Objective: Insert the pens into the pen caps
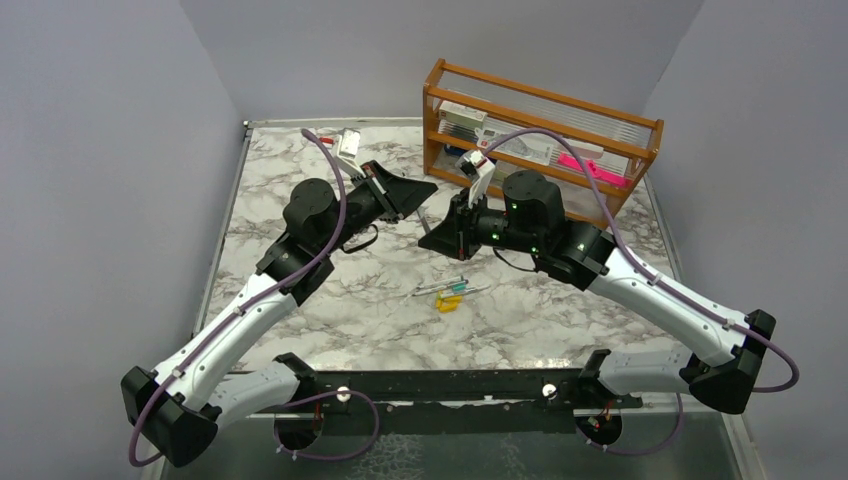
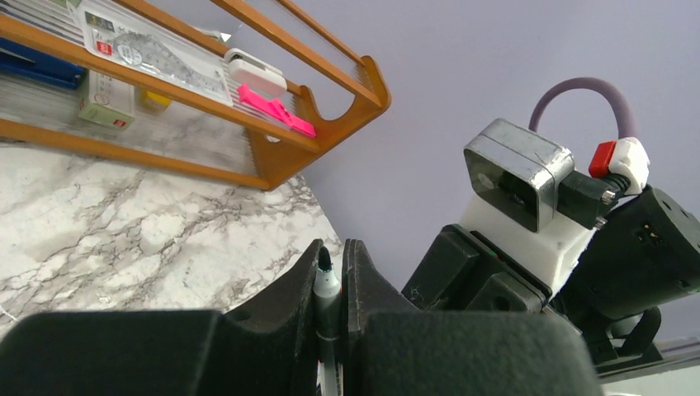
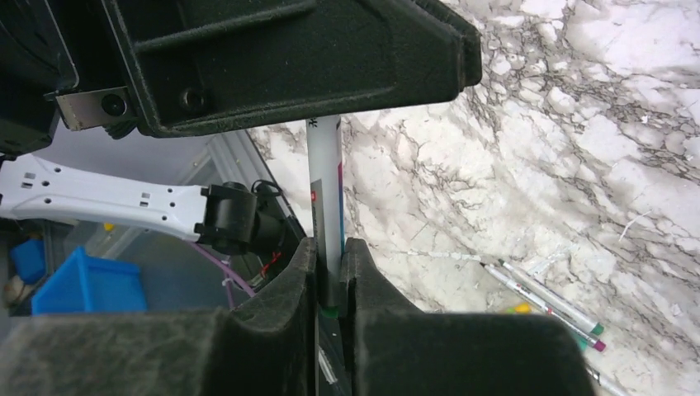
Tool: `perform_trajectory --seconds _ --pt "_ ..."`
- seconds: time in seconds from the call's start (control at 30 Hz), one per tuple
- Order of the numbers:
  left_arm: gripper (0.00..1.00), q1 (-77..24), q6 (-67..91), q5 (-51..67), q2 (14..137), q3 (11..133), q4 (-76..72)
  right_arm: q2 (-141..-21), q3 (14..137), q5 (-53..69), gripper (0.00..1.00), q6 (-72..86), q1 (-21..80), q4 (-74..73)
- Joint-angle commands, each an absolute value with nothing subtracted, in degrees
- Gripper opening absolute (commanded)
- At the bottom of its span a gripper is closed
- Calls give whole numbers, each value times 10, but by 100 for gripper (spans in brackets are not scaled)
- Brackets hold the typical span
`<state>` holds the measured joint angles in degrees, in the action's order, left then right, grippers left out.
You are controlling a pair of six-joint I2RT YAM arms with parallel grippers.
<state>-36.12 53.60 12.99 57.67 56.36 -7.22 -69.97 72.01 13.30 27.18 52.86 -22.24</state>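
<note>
My left gripper [image 2: 334, 246] is shut on a silvery-white pen [image 2: 325, 285] whose dark tip pokes out at the fingertips. In the top view it [image 1: 412, 190] hangs over the middle of the table, facing my right gripper [image 1: 436, 238]. The pen's white barrel [image 3: 326, 190] runs down from the left gripper [image 3: 289, 58] into my right gripper [image 3: 330, 245], which is shut on its lower end. A green bit [image 3: 330, 312] shows there; I cannot tell if it is a cap. More pens [image 1: 450, 287] [image 3: 545, 297] and a yellow pen cap [image 1: 447, 303] [image 3: 520, 308] lie on the table.
A wooden rack [image 1: 540, 100] [image 2: 272, 157] with boxes and a bright pink flat object [image 1: 590, 165] [image 2: 272, 111] stands at the back right. Grey walls close three sides of the marble table [image 1: 300, 300].
</note>
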Motion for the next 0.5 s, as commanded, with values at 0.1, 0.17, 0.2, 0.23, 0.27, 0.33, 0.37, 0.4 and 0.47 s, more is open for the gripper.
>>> perform_trajectory --seconds 0.1,0.17,0.2,0.23,0.27,0.33,0.37,0.4,0.47 --pt "3 -363 541 135 570 565 -100 -688 714 128 2 323 528 -169" --pt "22 -363 541 142 574 569 -100 -686 712 123 2 349 528 -167" --pt "33 -363 541 148 577 571 -100 -683 707 124 2 362 528 -160" --pt "40 -363 540 153 580 575 -99 -677 700 124 2 374 528 -149" --pt "45 -363 539 157 583 578 -98 -670 688 124 2 385 528 -134" --pt "52 -364 537 165 588 584 -97 -650 663 124 2 403 528 -94" --pt "53 -363 534 167 589 586 -97 -642 653 121 2 411 528 -79" --pt "53 -364 533 167 590 587 -97 -635 648 119 2 415 528 -68" --pt "53 -364 533 163 586 587 -97 -628 646 116 2 421 528 -62"
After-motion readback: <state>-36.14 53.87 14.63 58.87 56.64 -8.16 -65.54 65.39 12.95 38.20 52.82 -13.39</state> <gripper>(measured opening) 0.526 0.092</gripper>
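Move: The pen stands tail-down between my hands, nib end in my left pads and green tail end in my right. Its middle is about 3 cm back from and 4 cm below my left hand; from my right it is some 4 cm ahead and 4 cm up. On the table, roughly 30 cm below my right hand, the yellow caps lie about 3 cm ahead and 5 cm right, the teal cap 6 cm ahead and 7 cm right. I open my left fingers to about half and let go of the nib end, the hand staying almost in place. My right keeps its pinch on the tail end and, once the left starts opening, rises a little over 1 cm and eases back slightly, turning the wrist about 10 degrees with its fingertips tipping up. ##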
